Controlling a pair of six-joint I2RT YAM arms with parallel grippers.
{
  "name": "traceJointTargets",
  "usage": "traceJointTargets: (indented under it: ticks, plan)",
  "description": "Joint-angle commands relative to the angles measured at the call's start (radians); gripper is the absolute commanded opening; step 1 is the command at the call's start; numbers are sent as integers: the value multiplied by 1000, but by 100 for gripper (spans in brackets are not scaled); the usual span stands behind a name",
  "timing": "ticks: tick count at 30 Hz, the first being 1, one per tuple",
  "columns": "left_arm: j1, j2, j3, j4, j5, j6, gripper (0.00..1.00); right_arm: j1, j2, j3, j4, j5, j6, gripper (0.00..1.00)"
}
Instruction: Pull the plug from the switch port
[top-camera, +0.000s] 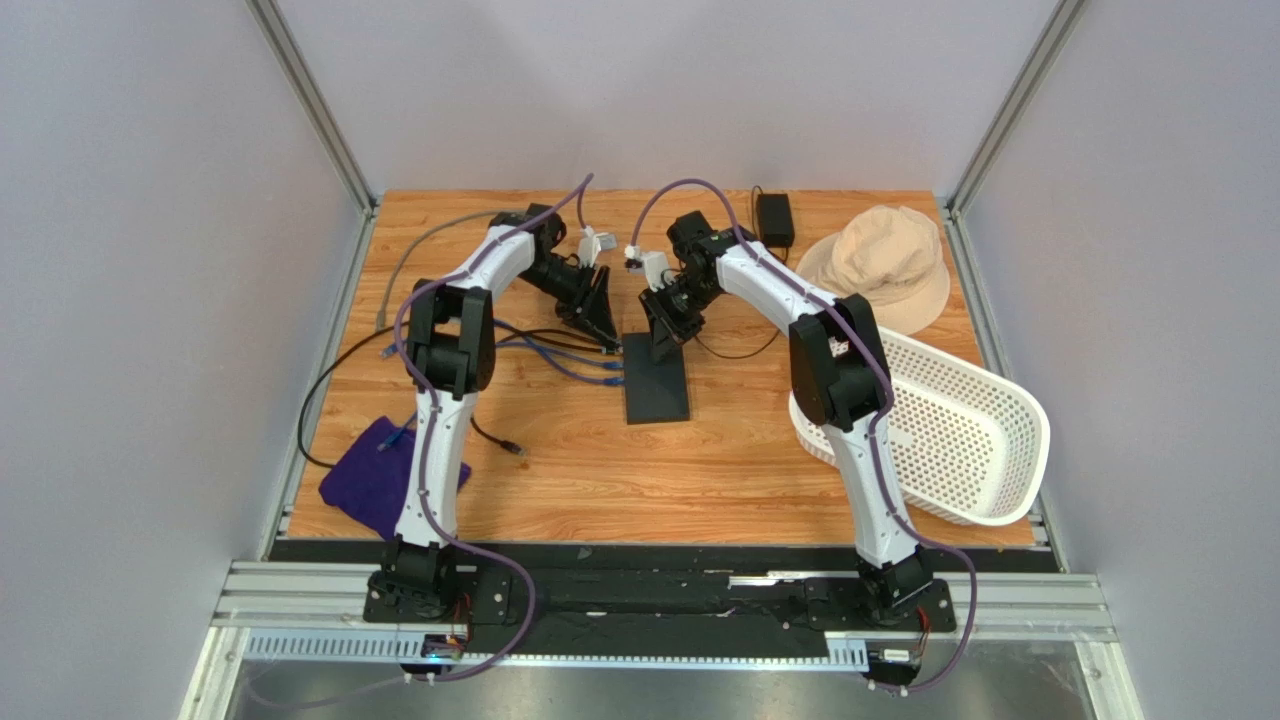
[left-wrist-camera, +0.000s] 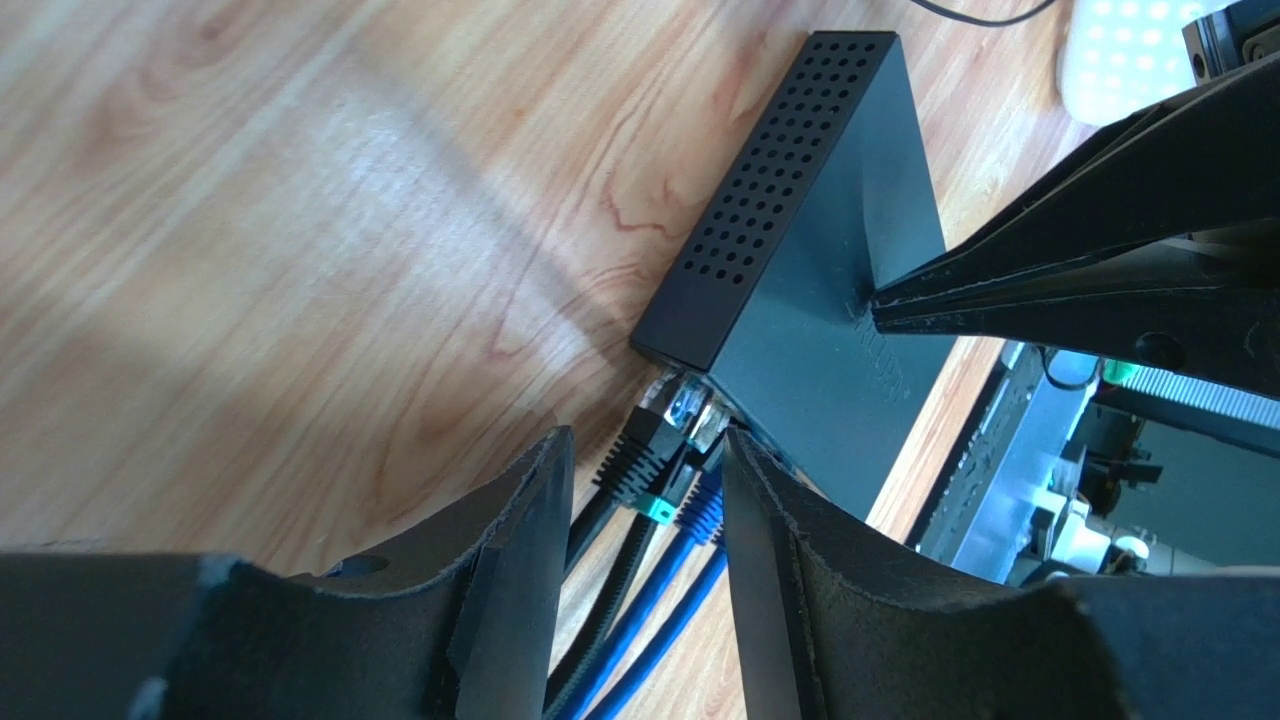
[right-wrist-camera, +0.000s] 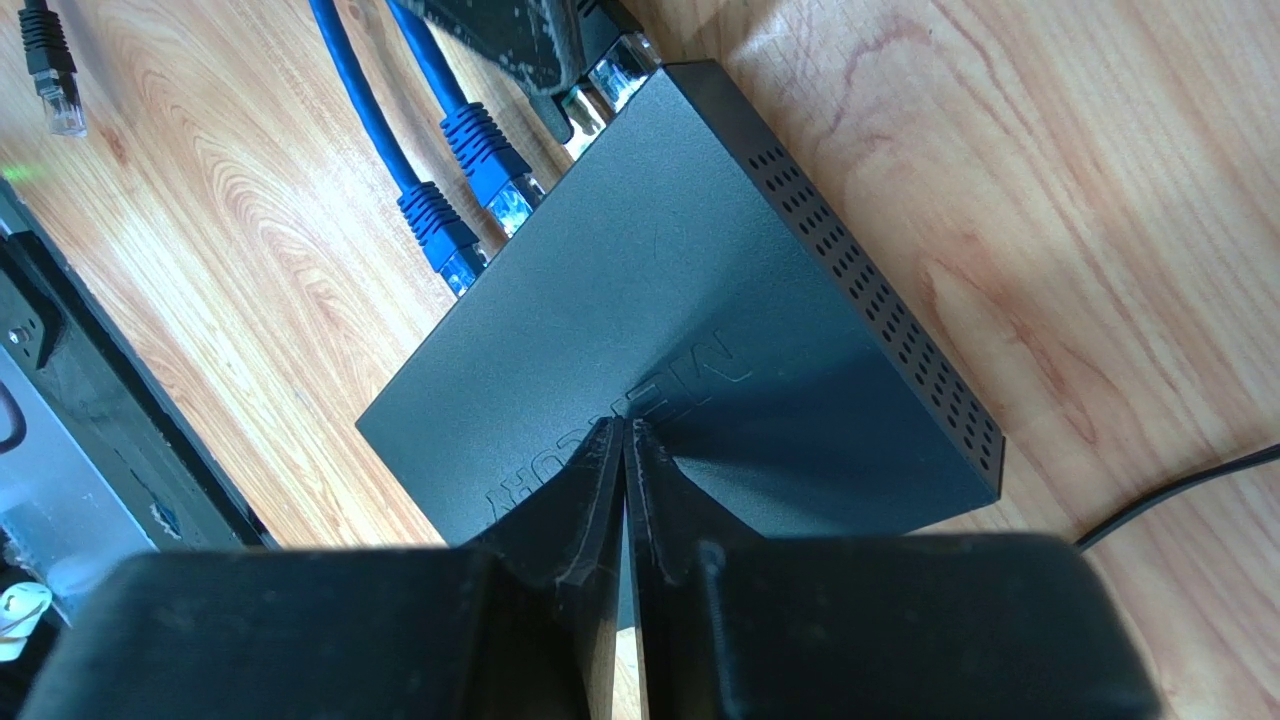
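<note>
The switch (top-camera: 657, 375) is a flat black box on the wooden table, with perforated sides, seen in the left wrist view (left-wrist-camera: 812, 300) and the right wrist view (right-wrist-camera: 676, 270). Two black plugs (left-wrist-camera: 639, 462) and two blue plugs (right-wrist-camera: 443, 233) sit at its socket side. My left gripper (left-wrist-camera: 648, 440) is open, its jaws standing on either side of the black plugs and a blue plug without touching them. My right gripper (right-wrist-camera: 624, 431) is shut and empty, its tips pressed on the switch's top; it also shows in the left wrist view (left-wrist-camera: 887, 300).
A small black power adapter (top-camera: 775, 218) and a beige hat (top-camera: 887, 263) lie at the back right. A white basket (top-camera: 962, 428) is at the right, a purple cloth (top-camera: 368, 473) at the front left. Black and blue cables trail left; a loose plug (right-wrist-camera: 53, 68) lies there.
</note>
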Motion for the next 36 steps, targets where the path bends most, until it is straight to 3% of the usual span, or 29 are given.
traceJointTargets:
  ticks: [1, 23, 26, 36]
  plan:
    - [-16, 15, 33, -19, 11, 38, 50, 0, 39, 19, -5, 18, -26, 11]
    - [-43, 54, 110, -69, 14, 50, 38, 0, 47, 16, -5, 30, -28, 11]
    - [-45, 61, 115, -69, 20, 38, 32, 0, 48, 17, -7, 30, -28, 11]
    - [-52, 66, 109, -54, 48, 0, 0, 0, 51, 19, -7, 34, -28, 11]
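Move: The far black plug, the end one on the switch's left side, is about 1 cm to the right of my left hand and some 2 cm below it. The second black plug is 2 cm back from it and the first blue plug about 4 cm back. The switch's middle lies 5 cm back and 6 cm right of my left hand. My right hand has it 1 cm back and 2 cm below, with the far plug 3 cm ahead and 6 cm left. I ease my left hand about 1.5 cm to the right, in over the far black plug at the switch's corner. I narrow the fingers slowly on the way, then bring them quickly from half open to nearly shut at the boot; whether they grip it can't be seen. My right hand stays put, its closed fingertips still resting on the switch's top. ##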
